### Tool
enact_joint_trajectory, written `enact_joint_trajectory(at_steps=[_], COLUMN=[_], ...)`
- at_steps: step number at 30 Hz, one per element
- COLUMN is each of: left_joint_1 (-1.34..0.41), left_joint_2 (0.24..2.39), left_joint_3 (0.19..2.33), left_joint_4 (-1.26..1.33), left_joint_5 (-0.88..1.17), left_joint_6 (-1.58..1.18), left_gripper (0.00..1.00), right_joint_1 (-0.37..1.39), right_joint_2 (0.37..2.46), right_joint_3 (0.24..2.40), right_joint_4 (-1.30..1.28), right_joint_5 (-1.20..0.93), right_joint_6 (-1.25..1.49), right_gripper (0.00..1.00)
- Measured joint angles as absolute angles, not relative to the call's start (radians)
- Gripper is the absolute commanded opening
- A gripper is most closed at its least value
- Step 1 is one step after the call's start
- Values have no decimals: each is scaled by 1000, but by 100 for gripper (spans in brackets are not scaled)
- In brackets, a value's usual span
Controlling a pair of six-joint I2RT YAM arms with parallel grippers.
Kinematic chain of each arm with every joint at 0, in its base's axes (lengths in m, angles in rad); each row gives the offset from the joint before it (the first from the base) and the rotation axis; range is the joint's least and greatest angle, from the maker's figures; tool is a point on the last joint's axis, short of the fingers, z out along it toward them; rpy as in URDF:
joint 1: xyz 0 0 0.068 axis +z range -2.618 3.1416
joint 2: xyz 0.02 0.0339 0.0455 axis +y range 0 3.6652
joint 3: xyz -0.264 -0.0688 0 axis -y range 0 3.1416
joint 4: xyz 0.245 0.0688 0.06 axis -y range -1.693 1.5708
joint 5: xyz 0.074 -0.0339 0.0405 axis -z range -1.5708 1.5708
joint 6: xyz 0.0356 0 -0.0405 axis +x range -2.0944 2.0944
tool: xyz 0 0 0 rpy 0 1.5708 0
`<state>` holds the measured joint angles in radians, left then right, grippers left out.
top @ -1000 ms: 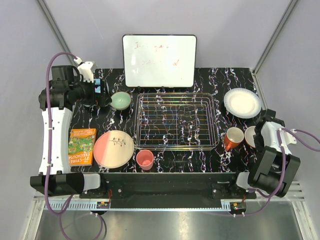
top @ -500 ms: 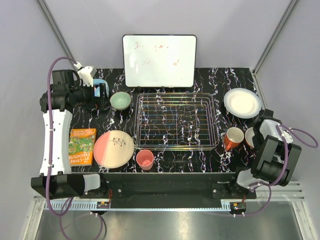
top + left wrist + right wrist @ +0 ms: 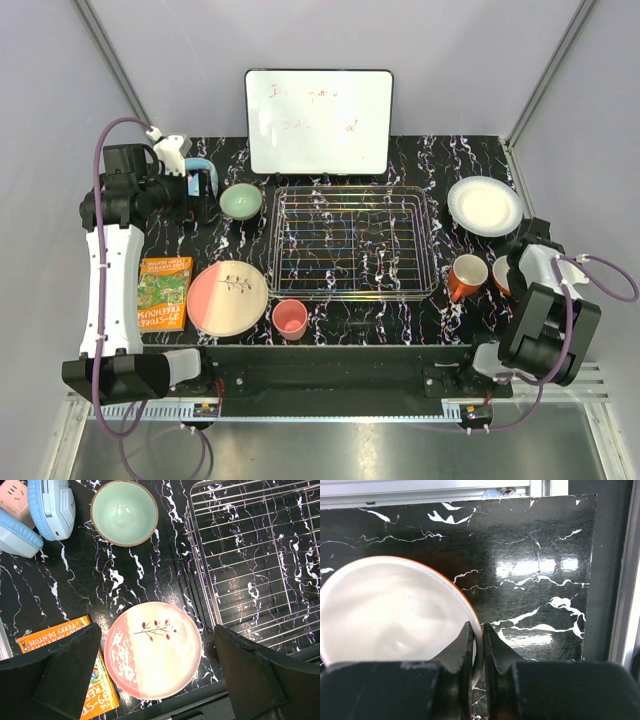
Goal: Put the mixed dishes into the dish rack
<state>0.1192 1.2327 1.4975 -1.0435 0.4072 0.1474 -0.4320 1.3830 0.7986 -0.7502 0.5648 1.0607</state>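
Note:
My right gripper [image 3: 479, 635] is shut on the rim of the orange bowl with white inside [image 3: 390, 610], one finger inside the rim and one outside. From above, that bowl [image 3: 499, 273] is mostly hidden under the right gripper [image 3: 514, 270], beside the orange mug [image 3: 467, 276]. The dish rack [image 3: 356, 189] stands mid-table with nothing in it. A white plate [image 3: 485, 206] lies at the back right. My left gripper [image 3: 156, 630] hangs open high above the large pink plate [image 3: 153, 650], holding nothing. The mint-green bowl [image 3: 124, 512] sits left of the rack [image 3: 200, 565]. A small pink cup [image 3: 290, 319] stands at the front.
An orange book [image 3: 164, 293] lies left of the pink plate [image 3: 228, 298]. Light-blue headphones [image 3: 50, 502] lie at the back left, near the mint-green bowl [image 3: 241, 201]. A whiteboard [image 3: 319, 122] stands behind the rack. The table's right edge is close to the orange bowl.
My right gripper's jaws have closed from wide open onto the orange bowl's rim. The left arm has shifted slightly and stays open.

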Motion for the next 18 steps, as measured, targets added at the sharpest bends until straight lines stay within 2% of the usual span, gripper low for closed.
enact_joint_trajectory(at_steps=[4, 12, 18], left_joint_1=[119, 119, 119], left_joint_2=[1231, 1230, 1223], left_joint_3=[1491, 1470, 1469], left_joint_4=[-1039, -1027, -1022], left_joint_5=[407, 407, 407], left_joint_6=[147, 147, 147], left_gripper=[99, 99, 99], right_joint_1=[-432, -432, -432], right_joint_2=[1333, 1093, 1069], right_joint_3=[786, 778, 810], right_joint_4=[-749, -783, -788], right_joint_5=[554, 527, 485], right_joint_6=[1040, 966, 918], right_gripper=[0, 0, 0])
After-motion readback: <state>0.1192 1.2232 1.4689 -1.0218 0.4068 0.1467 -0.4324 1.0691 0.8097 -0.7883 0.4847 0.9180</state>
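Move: I already have the near rim of the white-and-orange bowl in my right hand. The middle of the dish rack it is bound for lies some 40 cm to the left and 13 cm ahead, about level in height. The orange mug stands about 11 cm to the left and 2 cm ahead; the white plate lies roughly 24 cm ahead and 6 cm left, a little lower. From my empty left hand the rack's middle is about 31 cm right, 1 cm ahead and 22 cm below. With the bowl's near rim still pinched in my right fingers, I lift almost straight up, about 7 cm, fastest midway and slowing at the end. On the way I tilt the wrist some 10 to 15 degrees so that the bowl's far side comes up, with a slight counter-clockwise turn, and keep my grip shut. ##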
